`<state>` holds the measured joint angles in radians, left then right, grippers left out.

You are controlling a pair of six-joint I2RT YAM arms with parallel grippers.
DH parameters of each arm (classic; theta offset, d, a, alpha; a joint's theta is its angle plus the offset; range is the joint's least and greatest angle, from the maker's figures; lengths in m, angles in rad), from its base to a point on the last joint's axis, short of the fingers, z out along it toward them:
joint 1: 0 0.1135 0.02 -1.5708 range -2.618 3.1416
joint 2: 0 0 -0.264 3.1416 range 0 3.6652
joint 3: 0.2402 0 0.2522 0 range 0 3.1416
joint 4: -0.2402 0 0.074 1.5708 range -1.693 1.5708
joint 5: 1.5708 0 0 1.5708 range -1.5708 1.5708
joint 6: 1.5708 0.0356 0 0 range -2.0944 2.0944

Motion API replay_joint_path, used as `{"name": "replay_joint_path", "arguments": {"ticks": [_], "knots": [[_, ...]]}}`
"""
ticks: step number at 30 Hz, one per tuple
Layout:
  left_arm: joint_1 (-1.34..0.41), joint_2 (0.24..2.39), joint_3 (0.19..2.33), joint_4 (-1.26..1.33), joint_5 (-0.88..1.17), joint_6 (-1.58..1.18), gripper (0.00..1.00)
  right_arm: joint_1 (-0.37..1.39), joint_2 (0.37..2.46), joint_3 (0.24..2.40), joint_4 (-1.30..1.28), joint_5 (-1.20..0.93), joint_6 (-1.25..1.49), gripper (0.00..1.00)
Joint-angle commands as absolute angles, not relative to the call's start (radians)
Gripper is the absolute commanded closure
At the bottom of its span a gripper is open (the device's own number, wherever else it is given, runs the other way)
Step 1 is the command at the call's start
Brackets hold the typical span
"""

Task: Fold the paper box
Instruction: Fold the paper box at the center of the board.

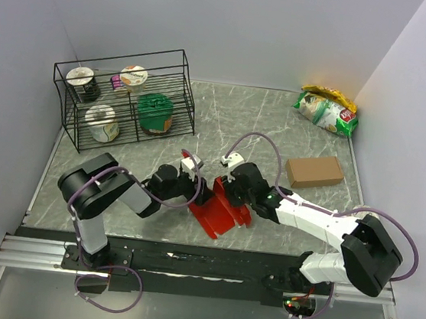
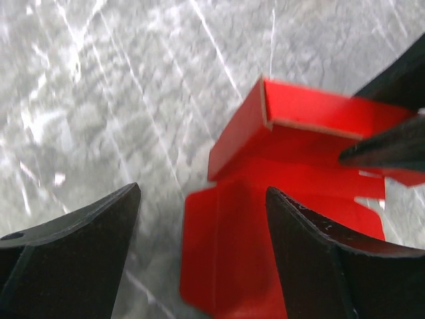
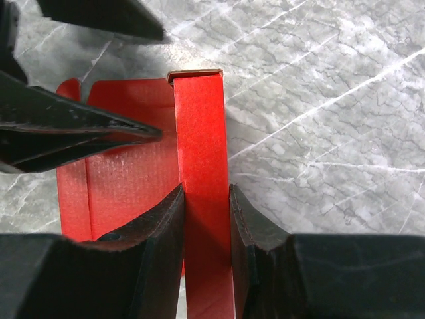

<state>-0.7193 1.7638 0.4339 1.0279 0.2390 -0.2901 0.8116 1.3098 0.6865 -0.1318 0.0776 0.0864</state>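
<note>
The paper box (image 1: 218, 212) is a bright red creased card sheet lying on the marble table between both arms. My right gripper (image 3: 206, 189) is shut on its folded-up side wall (image 3: 199, 133), which stands upright as a narrow strip. The flat panel (image 3: 129, 179) lies to the left of that wall. My left gripper (image 2: 202, 188) is open, its fingers (image 2: 319, 259) spread over a rounded flap (image 2: 222, 252) of the paper box (image 2: 299, 113) without gripping it. In the top view the left gripper (image 1: 204, 194) and the right gripper (image 1: 232, 195) meet over the sheet.
A black wire basket (image 1: 180, 59) with several cups stands at the back left. A plain brown cardboard box (image 1: 314, 171) lies at the right, and a green and yellow snack bag (image 1: 326, 111) at the back right. Walls close in both sides.
</note>
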Motion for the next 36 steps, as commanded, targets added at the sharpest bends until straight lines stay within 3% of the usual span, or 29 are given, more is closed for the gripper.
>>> {"name": "replay_joint_path", "arguments": {"ticks": [1, 10, 13, 14, 17, 19, 22, 23, 27, 36], "knots": [[-0.732, 1.81, 0.483, 1.175, 0.226, -0.253, 0.19, 0.81, 1.319, 0.722, -0.101, 0.049, 0.075, 0.66], [-0.791, 1.891, 0.532, 1.224, 0.1, -0.195, 0.28, 0.799, 1.328, 0.73, -0.1, 0.037, 0.081, 0.65], [-0.844, 1.896, 0.538, 1.218, 0.037, -0.157, 0.37, 0.796, 1.324, 0.727, -0.098, 0.031, 0.092, 0.62], [-0.854, 1.899, 0.548, 1.215, 0.005, -0.15, 0.47, 0.795, 1.322, 0.727, -0.098, 0.028, 0.1, 0.6], [-0.88, 1.917, 0.551, 1.222, -0.058, -0.133, 0.63, 0.792, 1.312, 0.723, -0.101, 0.028, 0.113, 0.57], [-0.89, 1.924, 0.548, 1.23, -0.075, -0.129, 0.67, 0.788, 1.299, 0.719, -0.103, 0.026, 0.123, 0.55], [-0.899, 1.927, 0.548, 1.236, -0.123, -0.124, 0.81, 0.781, 1.275, 0.71, -0.1, 0.026, 0.14, 0.45], [-0.903, 1.927, 0.549, 1.236, -0.144, -0.124, 0.86, 0.781, 1.269, 0.707, -0.1, 0.026, 0.149, 0.37], [-0.917, 1.901, 0.542, 1.192, -0.308, -0.147, 0.96, 0.761, 1.214, 0.719, -0.126, 0.054, 0.195, 0.22], [-0.951, 1.772, 0.465, 1.048, -0.557, -0.201, 0.95, 0.753, 1.111, 0.877, -0.328, 0.189, 0.504, 0.19]]}}
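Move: The raised wall's left-hand far corner lies roughly 4 cm to the right of the open left hand and 2 cm ahead, about level with its fingers. The box's red floor panel spreads some 6 cm back and 2 cm to the right of the left hand, 3 cm lower. For the right hand, already pinching that wall, the corner is about 4 cm ahead and 5 cm left, 1 cm lower; a brown carton stands 11 cm ahead and 22 cm right, 5 cm lower. Rightward and slightly forward, about 4 cm, the left hand slides its open fingers around the corner of the raised wall and pinches it shut while the right hand keeps still on the wall. The left then swings back left some 5 cm and forward 2 cm, turning about 20 degrees counter-clockwise with the corner held; the right opens wide and lifts clear. ##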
